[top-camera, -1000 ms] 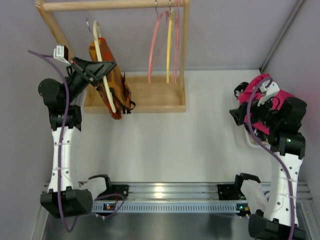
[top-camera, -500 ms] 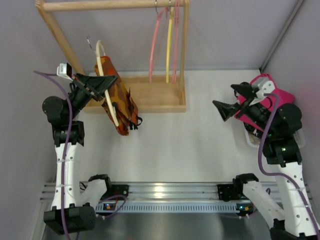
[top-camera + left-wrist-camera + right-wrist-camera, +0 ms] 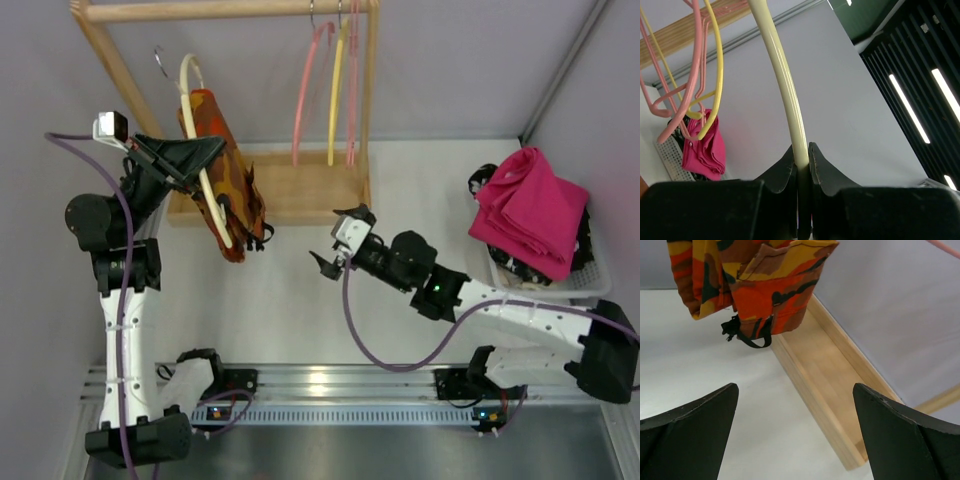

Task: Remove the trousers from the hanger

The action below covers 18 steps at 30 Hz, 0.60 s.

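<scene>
The cream hanger (image 3: 194,120) hangs tilted in the air, clear of the rail, with the orange camouflage trousers (image 3: 232,185) draped over it. My left gripper (image 3: 203,152) is shut on the hanger's arm; in the left wrist view the pale rod (image 3: 782,75) runs up from between the closed jaws of that gripper (image 3: 801,156). My right gripper (image 3: 327,240) stands open above the table, to the right of the trousers and apart from them. Seen from the right wrist, the trousers' lower end (image 3: 760,285) and a black strap hang ahead of the open right gripper (image 3: 795,390).
A wooden rack with a base tray (image 3: 310,200) stands at the back, its tray edge (image 3: 825,390) just ahead of the right gripper. Pink and yellow hangers (image 3: 335,90) hang on its rail. A magenta cloth (image 3: 532,210) lies on a white basket (image 3: 592,288) at the right.
The right arm has swung from the basket across to the middle, now facing the trousers, still open. The left gripper has carried the hanger and trousers slightly up and back.
</scene>
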Motion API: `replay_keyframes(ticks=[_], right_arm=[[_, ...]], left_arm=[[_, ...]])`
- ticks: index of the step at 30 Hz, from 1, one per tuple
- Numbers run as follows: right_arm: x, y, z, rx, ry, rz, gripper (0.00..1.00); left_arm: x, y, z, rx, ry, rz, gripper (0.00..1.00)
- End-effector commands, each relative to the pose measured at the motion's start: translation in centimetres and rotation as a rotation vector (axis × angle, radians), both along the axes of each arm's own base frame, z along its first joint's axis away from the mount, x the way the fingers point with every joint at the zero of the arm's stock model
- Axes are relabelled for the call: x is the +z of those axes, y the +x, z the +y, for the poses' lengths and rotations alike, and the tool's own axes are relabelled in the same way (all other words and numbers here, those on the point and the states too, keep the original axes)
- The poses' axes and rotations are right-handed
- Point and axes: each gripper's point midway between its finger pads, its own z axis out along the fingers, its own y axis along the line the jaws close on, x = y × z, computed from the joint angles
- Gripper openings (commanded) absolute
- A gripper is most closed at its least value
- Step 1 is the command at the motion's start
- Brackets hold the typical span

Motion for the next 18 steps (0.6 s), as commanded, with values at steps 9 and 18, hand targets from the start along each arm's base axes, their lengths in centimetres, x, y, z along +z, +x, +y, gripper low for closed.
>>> replay_keyframes(ticks=[9,18], right_arm=[[7.1,1.0,7.9,-0.017,0.207,-0.195,0.99],[5.4,0.5,11.8,0.056,0.174,-0.204,0.99]], left_arm=[[6.5,-4.3,0.2,0.036,-0.050,-0.274,0.00],[5.9,-3.9,0.4,0.032,-0.069,-0.243,0.00]])
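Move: From the right hand the hanging trousers' middle is about 17 cm to the left, 5 cm ahead and 10 cm above. The cream hanger carrying them, still held by the left hand, is some 21 cm left, 5 cm ahead and 20 cm higher; the nearest pink hanger stands about 16 cm ahead, 2 cm left and 22 cm above. For the left hand the trousers hang level fore-and-aft, roughly 5 cm right and 14 cm below. Leftward, quick at first and then slowing, the right hand travels about 10 cm towards the lower part of the trousers, dipping slightly before rising to end some 3 cm higher. Its wide-open fingers tip up by around 10 degrees as they come up close beside the cloth. The left hand keeps the cream hanger pinched and lifts barely a centimetre. ##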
